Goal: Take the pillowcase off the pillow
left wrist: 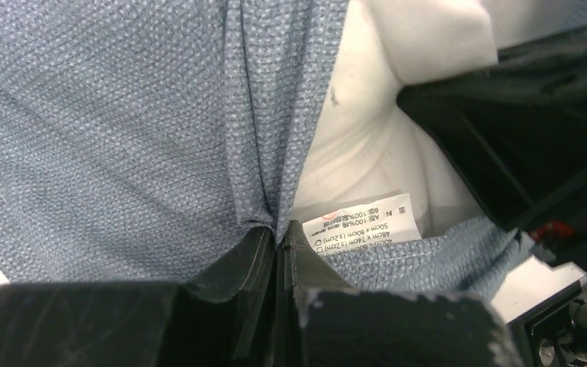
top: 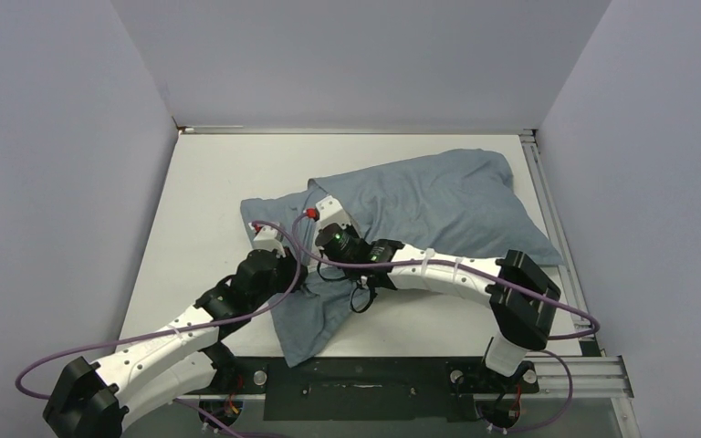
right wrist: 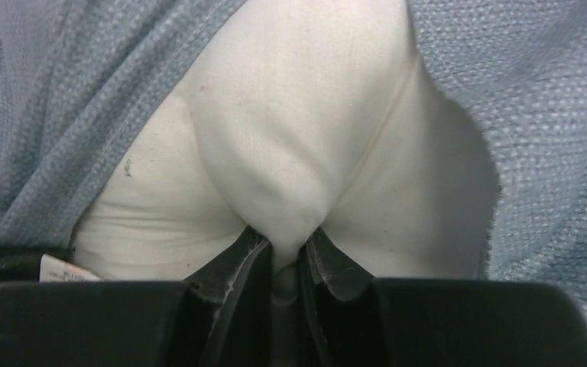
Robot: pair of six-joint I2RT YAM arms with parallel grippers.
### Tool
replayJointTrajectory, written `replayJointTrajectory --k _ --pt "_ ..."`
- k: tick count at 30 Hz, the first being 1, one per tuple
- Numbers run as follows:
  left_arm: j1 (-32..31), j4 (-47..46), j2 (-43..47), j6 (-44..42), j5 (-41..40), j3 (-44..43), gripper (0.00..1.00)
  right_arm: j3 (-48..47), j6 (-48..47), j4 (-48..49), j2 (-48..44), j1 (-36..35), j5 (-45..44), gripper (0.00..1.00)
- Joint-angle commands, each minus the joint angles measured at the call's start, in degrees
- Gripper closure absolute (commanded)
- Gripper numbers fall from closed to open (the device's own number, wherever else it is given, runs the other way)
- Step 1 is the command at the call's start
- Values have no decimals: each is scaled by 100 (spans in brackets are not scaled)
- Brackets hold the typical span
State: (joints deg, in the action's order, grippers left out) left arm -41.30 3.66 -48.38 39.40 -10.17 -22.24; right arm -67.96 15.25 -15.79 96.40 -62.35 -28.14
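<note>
The grey-blue pillowcase (top: pixel 438 205) lies across the table's right half, its open mouth toward the arms. The white pillow (right wrist: pixel 298 138) shows inside that mouth in both wrist views, with a care label (left wrist: pixel 363 223) on it. My left gripper (left wrist: pixel 279 233) is shut on a pinched fold of the pillowcase (left wrist: pixel 122 138) at the mouth's edge. My right gripper (right wrist: pixel 284 243) reaches into the opening and is shut on a bunched tuck of the pillow's white fabric. In the top view both grippers meet at the mouth (top: pixel 315 242), with the pillow (top: pixel 321 203) barely peeking out.
The table (top: pixel 210 210) is white, walled at the back and sides. A metal rail (top: pixel 557 228) runs along the right edge close to the pillowcase. A loose flap of pillowcase (top: pixel 315 319) hangs toward the near edge between the two arms.
</note>
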Motion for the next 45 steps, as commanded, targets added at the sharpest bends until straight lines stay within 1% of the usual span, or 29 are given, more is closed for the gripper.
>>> replayJointTrajectory --k 1,9,15,20,22,23,26,29,34,38,41,45 --pt "-209 426 55 -98 415 -228 100 0 133 78 -157 571 -43 95" --pt "-370 327 -30 64 460 -118 100 325 545 823 -1045 1320 304 95" --pt "-487 52 -376 197 455 -16 100 726 1052 1370 -1556 1812 689 95" --pt "-582 -109 -726 317 393 89 100 865 1174 1530 -1756 2087 1084 95" --pt "-609 -257 -863 405 453 141 100 848 1072 1526 -1721 2090 1348 95" --pt "-634 -484 -902 449 470 167 100 846 1031 1519 -1706 2075 1506 94" --pt "-730 -794 -953 519 422 179 100 889 953 1488 -1702 2000 1898 86" --pt "-789 -944 -982 525 367 121 100 875 837 1253 -1770 1798 1908 76" --pt "-803 -1053 -1086 475 340 15 100 733 650 626 -2053 1102 1175 55" --pt "-810 -1133 -1183 457 348 -38 100 738 725 296 -2267 535 702 45" --pt "-813 -1178 -1248 455 365 -59 100 807 892 122 -2366 232 436 41" --pt "-833 -1225 -1312 463 376 -52 100 861 1078 -114 -2400 50 400 41"
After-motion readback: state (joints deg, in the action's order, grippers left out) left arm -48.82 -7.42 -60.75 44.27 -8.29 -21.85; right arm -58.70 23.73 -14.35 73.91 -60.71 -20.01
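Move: At the pillowcase's open mouth, the left fingers already grip the gathered hem and the right fingers already pinch the bare white pillow. The pillow pinch lies about 6 cm to the left hand's right and 2 cm ahead, with the care label roughly 3 cm to that hand's right and 1 cm back. From the right hand, the held hem is some 6 cm left and 2 cm back, and the pillowcase's main bulk about 27 cm right, 12 cm ahead and slightly lower. Dragging the pinched pillow forward, to the right and up towards the bulk of the case, the right hand travels about 8 cm and rolls its left side up some 25 degrees; it then opens, lets go and backs off, still rising and drifting left. The left hand keeps the hem pinched while it goes about 5 cm right, with a little sink and draw back. ##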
